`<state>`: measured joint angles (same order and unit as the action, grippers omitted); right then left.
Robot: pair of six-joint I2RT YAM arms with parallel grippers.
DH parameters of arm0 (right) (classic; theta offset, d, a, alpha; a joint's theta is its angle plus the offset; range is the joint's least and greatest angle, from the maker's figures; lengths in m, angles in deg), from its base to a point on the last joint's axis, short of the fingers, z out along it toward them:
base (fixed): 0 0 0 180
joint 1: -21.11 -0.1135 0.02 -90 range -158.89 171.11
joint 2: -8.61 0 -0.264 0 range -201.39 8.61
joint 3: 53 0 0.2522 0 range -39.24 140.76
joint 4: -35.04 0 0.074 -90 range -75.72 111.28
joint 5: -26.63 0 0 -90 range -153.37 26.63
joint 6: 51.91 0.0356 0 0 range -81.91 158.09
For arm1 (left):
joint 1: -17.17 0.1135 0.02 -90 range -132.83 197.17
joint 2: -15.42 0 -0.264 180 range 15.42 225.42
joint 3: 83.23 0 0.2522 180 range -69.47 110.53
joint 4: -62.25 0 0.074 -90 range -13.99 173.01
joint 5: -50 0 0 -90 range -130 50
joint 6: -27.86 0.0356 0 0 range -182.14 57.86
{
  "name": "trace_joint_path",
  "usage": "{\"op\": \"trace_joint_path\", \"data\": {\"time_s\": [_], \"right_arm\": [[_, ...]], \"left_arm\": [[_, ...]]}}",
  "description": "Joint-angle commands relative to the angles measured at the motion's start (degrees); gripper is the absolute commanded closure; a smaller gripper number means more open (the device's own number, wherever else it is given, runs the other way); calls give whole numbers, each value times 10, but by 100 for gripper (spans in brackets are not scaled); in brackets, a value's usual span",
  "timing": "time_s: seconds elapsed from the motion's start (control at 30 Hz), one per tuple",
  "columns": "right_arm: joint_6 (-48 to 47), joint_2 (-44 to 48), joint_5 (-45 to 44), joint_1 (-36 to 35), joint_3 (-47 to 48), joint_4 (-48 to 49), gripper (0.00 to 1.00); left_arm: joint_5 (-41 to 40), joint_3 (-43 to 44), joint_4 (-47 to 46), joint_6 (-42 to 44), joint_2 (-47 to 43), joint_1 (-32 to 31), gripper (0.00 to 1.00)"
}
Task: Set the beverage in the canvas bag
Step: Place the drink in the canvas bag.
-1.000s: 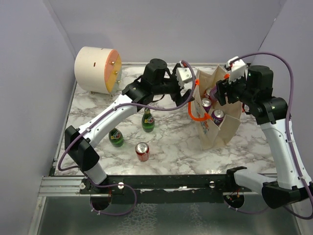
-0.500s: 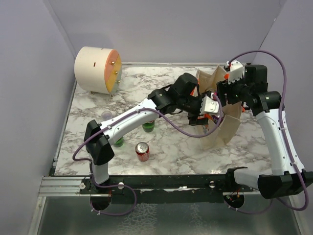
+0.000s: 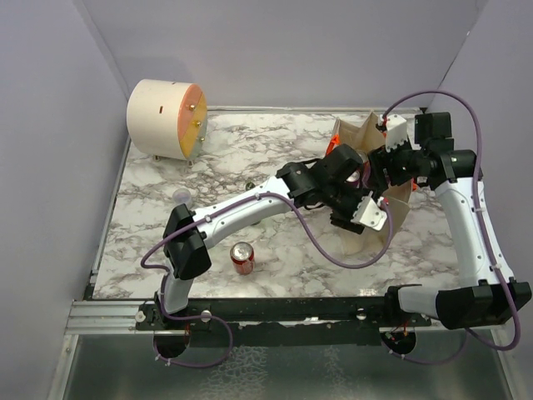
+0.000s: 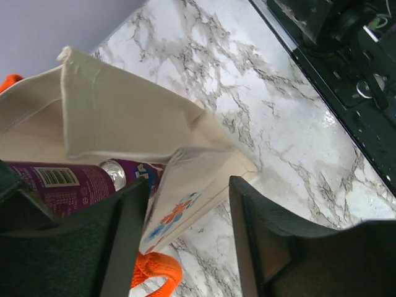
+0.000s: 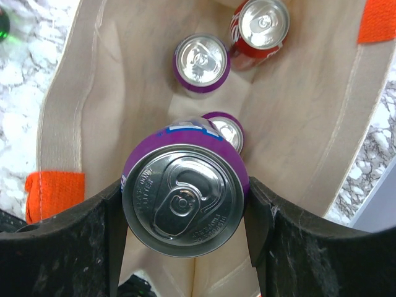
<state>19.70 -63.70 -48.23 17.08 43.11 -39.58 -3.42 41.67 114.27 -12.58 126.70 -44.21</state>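
Observation:
The beige canvas bag (image 3: pixel 401 208) with orange handles stands open at the right of the table. In the right wrist view my right gripper (image 5: pixel 185 185) is shut on a purple beverage can (image 5: pixel 185 204), upright and above the bag's open mouth (image 5: pixel 291 105). Three cans stand inside: two purple (image 5: pixel 201 62) and one red (image 5: pixel 260 25). My left gripper (image 4: pixel 189 185) is open, with the bag's printed near wall (image 4: pixel 185 185) between its fingers (image 4: pixel 272 247). An orange handle (image 4: pixel 158 272) hangs below. From above, the left gripper (image 3: pixel 360 223) is at the bag's front and the right gripper (image 3: pixel 385 162) is over it.
A red can (image 3: pixel 242 257) stands on the marble table (image 3: pixel 275 150) near the front. A cream drum (image 3: pixel 162 117) lies at the back left. A green bottle shows at the edge of the right wrist view (image 5: pixel 3 21). The black front rail (image 4: pixel 346 68) is close to the bag.
My left arm has swung right and nearer, from the bag's far-left handle to its near side, now covering the green bottles. My right gripper has stayed over the bag.

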Motion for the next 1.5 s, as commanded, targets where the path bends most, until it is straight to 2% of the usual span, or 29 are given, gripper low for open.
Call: {"op": "trace_joint_path", "data": {"time_s": [0.0, 0.13, 0.4, 0.9, 1.2, 1.47], "right_arm": [[-41, 22, 33, 6, 41, -43, 79], [-56, 30, 36, 7, 41, -79, 81], [-87, 51, 36, 7, 19, -140, 83], [-98, 94, 19, 7, -95, -130, 86], [-62, 59, 2, 7, -57, -78, 87], [-20, 17, -5, 7, 29, -19, 89]], "left_arm": [[-8, 2, 37, 59, -5, -11, 47], [-13, -17, 48, 80, -16, -16, 57], [-7, -35, 49, 97, -20, -17, 68], [-1, -71, 36, 103, -15, -17, 68], [13, -75, 34, 115, -13, -16, 69], [26, -75, 36, 120, -12, -17, 70]]}}
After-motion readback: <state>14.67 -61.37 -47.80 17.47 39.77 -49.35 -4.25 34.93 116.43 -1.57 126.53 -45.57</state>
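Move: The canvas bag's near rim lies some 4 cm below the open left hand and 1 cm back; the can held by the right is about 9 cm ahead, 4 right. The right's free near part of the bag is roughly 6 cm back, 13 below, straight behind; about 15 below stand a purple can 4 ahead, another 8 ahead, 4 left, and a red can 12 ahead, 1 left. Right draws its can 9 cm back and down, then half forward-up; left sinks 5 cm, pinching the rim. ##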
